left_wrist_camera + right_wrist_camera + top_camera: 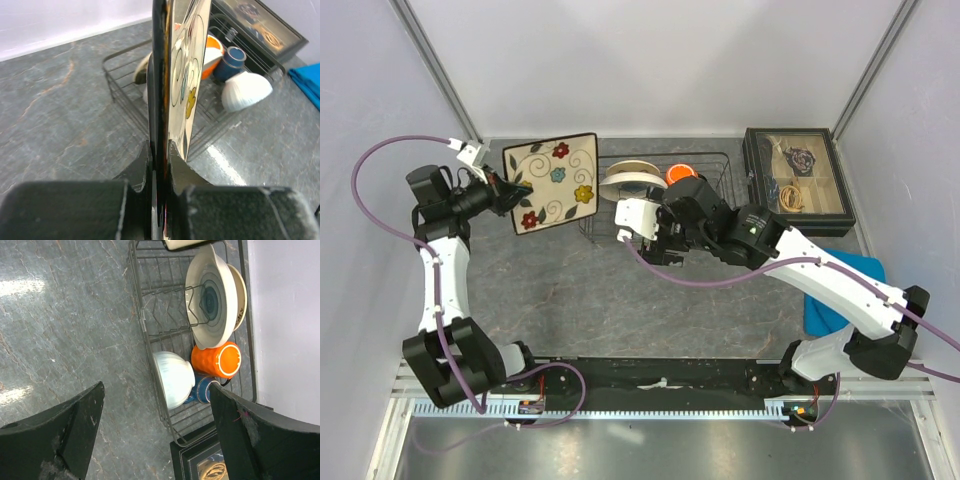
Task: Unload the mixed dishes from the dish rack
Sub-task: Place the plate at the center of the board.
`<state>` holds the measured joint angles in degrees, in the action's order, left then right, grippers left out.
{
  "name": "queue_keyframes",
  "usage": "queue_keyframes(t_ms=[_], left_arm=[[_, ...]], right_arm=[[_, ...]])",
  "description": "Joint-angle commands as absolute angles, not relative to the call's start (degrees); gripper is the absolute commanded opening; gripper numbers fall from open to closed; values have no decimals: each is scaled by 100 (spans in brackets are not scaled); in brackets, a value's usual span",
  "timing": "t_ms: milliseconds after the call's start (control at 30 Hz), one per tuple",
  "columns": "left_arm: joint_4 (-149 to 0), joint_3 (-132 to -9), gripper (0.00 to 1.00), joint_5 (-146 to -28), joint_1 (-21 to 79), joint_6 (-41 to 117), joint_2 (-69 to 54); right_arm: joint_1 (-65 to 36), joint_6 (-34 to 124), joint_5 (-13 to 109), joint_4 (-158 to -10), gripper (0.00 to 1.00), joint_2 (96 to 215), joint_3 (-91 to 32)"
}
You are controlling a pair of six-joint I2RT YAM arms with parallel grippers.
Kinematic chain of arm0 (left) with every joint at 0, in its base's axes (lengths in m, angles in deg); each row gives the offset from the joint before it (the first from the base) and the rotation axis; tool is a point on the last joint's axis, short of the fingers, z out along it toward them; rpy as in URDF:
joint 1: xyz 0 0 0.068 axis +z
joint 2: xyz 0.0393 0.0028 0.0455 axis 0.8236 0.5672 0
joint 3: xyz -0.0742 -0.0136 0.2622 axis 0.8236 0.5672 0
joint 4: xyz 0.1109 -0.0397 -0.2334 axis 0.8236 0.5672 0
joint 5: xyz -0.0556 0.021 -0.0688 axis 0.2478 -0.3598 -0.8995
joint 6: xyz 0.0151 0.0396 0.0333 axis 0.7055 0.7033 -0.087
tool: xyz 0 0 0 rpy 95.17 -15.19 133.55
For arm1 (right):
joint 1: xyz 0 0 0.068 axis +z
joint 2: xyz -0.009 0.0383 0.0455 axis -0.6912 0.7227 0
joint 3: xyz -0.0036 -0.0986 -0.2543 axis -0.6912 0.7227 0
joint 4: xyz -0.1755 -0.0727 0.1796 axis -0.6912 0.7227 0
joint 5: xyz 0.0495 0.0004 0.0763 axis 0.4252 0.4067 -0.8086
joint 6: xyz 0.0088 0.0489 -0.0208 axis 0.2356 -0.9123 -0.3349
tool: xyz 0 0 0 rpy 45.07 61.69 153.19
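My left gripper (pixel 523 190) (pixel 160 150) is shut on the edge of the square cream plate with flower pattern (pixel 552 182) (pixel 187 60), held on edge above the table, left of the dish rack (pixel 712 166) (pixel 120 85) (pixel 145 325). In the rack stand the round pale plate (pixel 630 180) (pixel 212 300) with a cream bowl (pixel 241 290) behind it. Beside them are the orange cup (pixel 680 173) (pixel 212 50) (pixel 220 360), the dark blue mug (pixel 230 60) (pixel 202 390) and the white bowl (pixel 247 90) (pixel 172 377). My right gripper (pixel 662 240) (pixel 156 387) hangs open over the rack's front side, above the white bowl, holding nothing.
A black glass-lidded box of trinkets (pixel 795 183) (pixel 265 25) (pixel 200 460) stands just right of the rack. A blue cloth (pixel 840 290) (pixel 307 80) lies at the right under my right arm. White walls close in the table at the back and sides.
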<state>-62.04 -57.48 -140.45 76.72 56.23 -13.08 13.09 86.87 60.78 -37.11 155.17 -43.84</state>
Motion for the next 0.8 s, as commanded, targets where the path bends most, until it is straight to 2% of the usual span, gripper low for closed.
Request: queue_keyframes(t_ms=[0, 767], left_arm=[[-7471, -5945, 2, -14646, 7899, 4702, -1246], [-8807, -5646, 2, -14497, 8699, 3612, -771]], right_arm=[[1253, 8551, 6198, -3935, 93, 15251, -4266], [506, 8252, 5934, -4480, 95, 15171, -3396]])
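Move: The flowered square plate is already in the left fingers, its middle about 9 cm right of that hand and 5 cm ahead, a touch lower; the dish rack's middle lies some 36 cm to the hand's right, 15 cm ahead, 21 cm below. From the empty right hand the white bowl is about 16 cm ahead, 2 cm left, 20 cm down. The orange mug stands roughly 11 cm beyond the bowl, the blue mug 6 cm beyond and 6 cm right of it. Still pinching the flowered plate by its edge, the left hand carries it away from the rack, about 6 cm left and a little forward at nearly constant height, turning some 10 degrees counter-clockwise. The right hand, wide open, eases right, then sinks and reaches forward, about 3 cm each way, towards the bowl and mugs, swinging slightly clockwise. ##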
